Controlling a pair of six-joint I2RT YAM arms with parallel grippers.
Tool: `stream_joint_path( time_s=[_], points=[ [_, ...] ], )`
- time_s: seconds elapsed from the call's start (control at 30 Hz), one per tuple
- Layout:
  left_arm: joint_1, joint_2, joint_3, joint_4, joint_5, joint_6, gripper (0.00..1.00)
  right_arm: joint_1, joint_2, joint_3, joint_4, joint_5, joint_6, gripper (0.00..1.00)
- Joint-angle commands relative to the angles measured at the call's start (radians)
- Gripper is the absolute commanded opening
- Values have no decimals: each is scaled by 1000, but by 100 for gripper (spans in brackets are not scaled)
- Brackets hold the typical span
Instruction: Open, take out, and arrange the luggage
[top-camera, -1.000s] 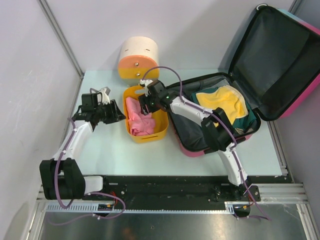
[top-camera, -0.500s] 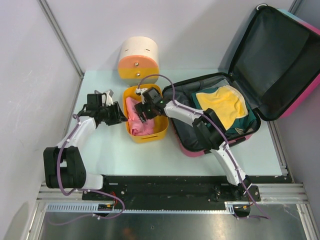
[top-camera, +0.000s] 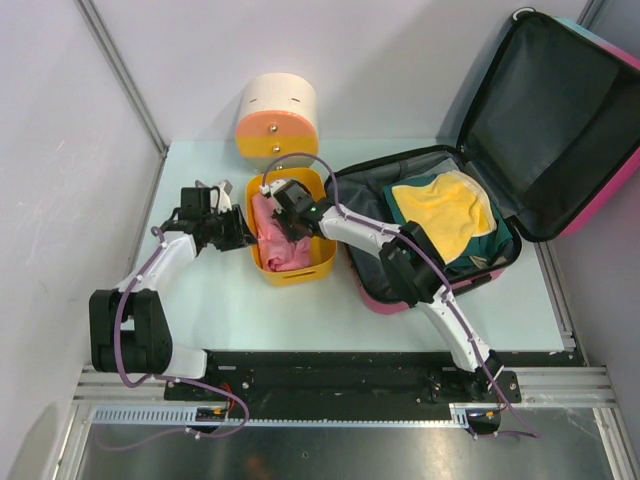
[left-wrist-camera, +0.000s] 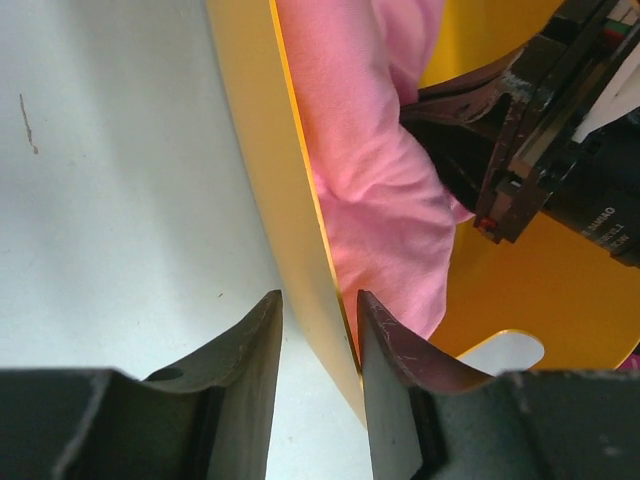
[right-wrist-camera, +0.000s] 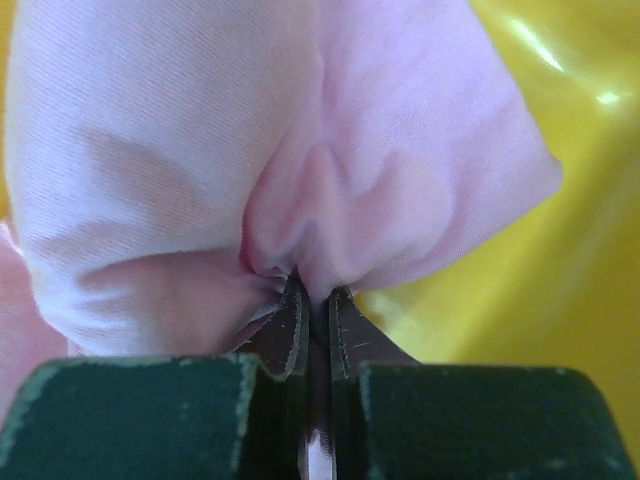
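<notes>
The luggage (top-camera: 560, 110) lies open at the right, lid raised, with yellow and green clothing (top-camera: 445, 205) in its lower half. A yellow basket (top-camera: 322, 262) left of it holds a pink cloth (top-camera: 275, 245). My right gripper (top-camera: 283, 215) reaches into the basket and is shut on a fold of the pink cloth (right-wrist-camera: 200, 130), which bunches at the fingertips of that gripper (right-wrist-camera: 315, 290). My left gripper (left-wrist-camera: 318, 305) stands open astride the basket's left wall (left-wrist-camera: 262, 150), one finger outside, one inside against the pink cloth (left-wrist-camera: 370, 180).
A cream and orange round drawer box (top-camera: 277, 117) stands behind the basket at the table's back edge. Grey walls close in on the left and behind. The luggage lid overhangs the table's right side.
My right gripper has moved down, deeper into the basket, and closed on the pink cloth. My left gripper has edged right onto the basket's wall.
</notes>
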Motion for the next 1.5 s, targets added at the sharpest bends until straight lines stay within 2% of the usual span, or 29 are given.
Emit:
stream_joint_path(
  time_s=[0.0, 0.2, 0.27, 0.3, 0.47, 0.67, 0.73, 0.87, 1.03, 1.1, 1.2, 1.23, 1.27, 1.33, 1.37, 1.47],
  points=[
    [0, -29, 5, 31, -30, -14, 40, -50, -103, -38, -52, 154, -95, 0],
    [0, -37, 6, 31, -34, -9, 39, -56, -150, -78, -42, 151, -130, 2],
    [0, -37, 9, 31, -31, -6, 39, -56, -144, -52, -71, 96, -116, 26],
    [0, -38, 9, 31, -30, -4, 39, -59, -150, -52, -69, 40, -107, 50],
    [1, -51, 14, 32, -11, 0, 40, -65, -213, -79, 22, -64, -76, 64],
    [13, -64, 23, 32, 7, 6, 41, -96, -239, -118, 126, -202, -12, 61],
    [17, -66, 32, 34, 23, 17, 43, -87, -200, -99, 120, -223, -11, 59],
    [24, -75, 54, 34, 47, 26, 44, -87, -132, -59, 113, -260, 42, 36],
    [26, -92, 69, 40, 91, 43, 45, -71, -66, -10, 109, -407, 112, 31],
    [26, -98, 69, 44, 107, 55, 45, -64, -60, 4, 128, -493, 131, 33],
    [65, -117, 69, 52, 147, 75, 50, -77, -64, 40, 117, -538, 138, 43],
    [70, -121, 75, 55, 157, 88, 54, -87, -71, 65, 113, -539, 135, 45],
    [76, -127, 77, 63, 165, 91, 58, -100, -93, 74, 94, -542, 135, 52],
    [90, -134, 94, 66, 173, 109, 65, -146, -136, 74, 82, -562, 134, 59],
    [92, -135, 104, 67, 174, 120, 66, -160, -193, 68, 64, -567, 125, 66],
    [92, -137, 152, 67, 182, 155, 67, -231, -293, 18, 25, -579, 89, 76]
  ],
)
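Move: The right hand, low in the yellow basket, already grips a fold of the pink cloth, whose middle lies about 4 cm to its left and level with it. The basket's right wall stands roughly 8 cm to its right and 1 cm farther out; the suitcase's middle is some 28 cm right and 2 cm ahead. The left hand straddles the basket's left wall, with the pink cloth's middle about 7 cm to its right, 2 cm ahead and 5 cm below. Still pinching the pink cloth, the right hand drags it about 5 cm right towards the basket's right wall and a little forward, then opens, lets go and rises. It dips back, left and down over the cloth, half closing, then lifts and opens wider again, rolled some 25 degrees left side up. The left hand keeps straddling the left wall before rising about 6 cm, opening and tipping its fingers slightly up. ##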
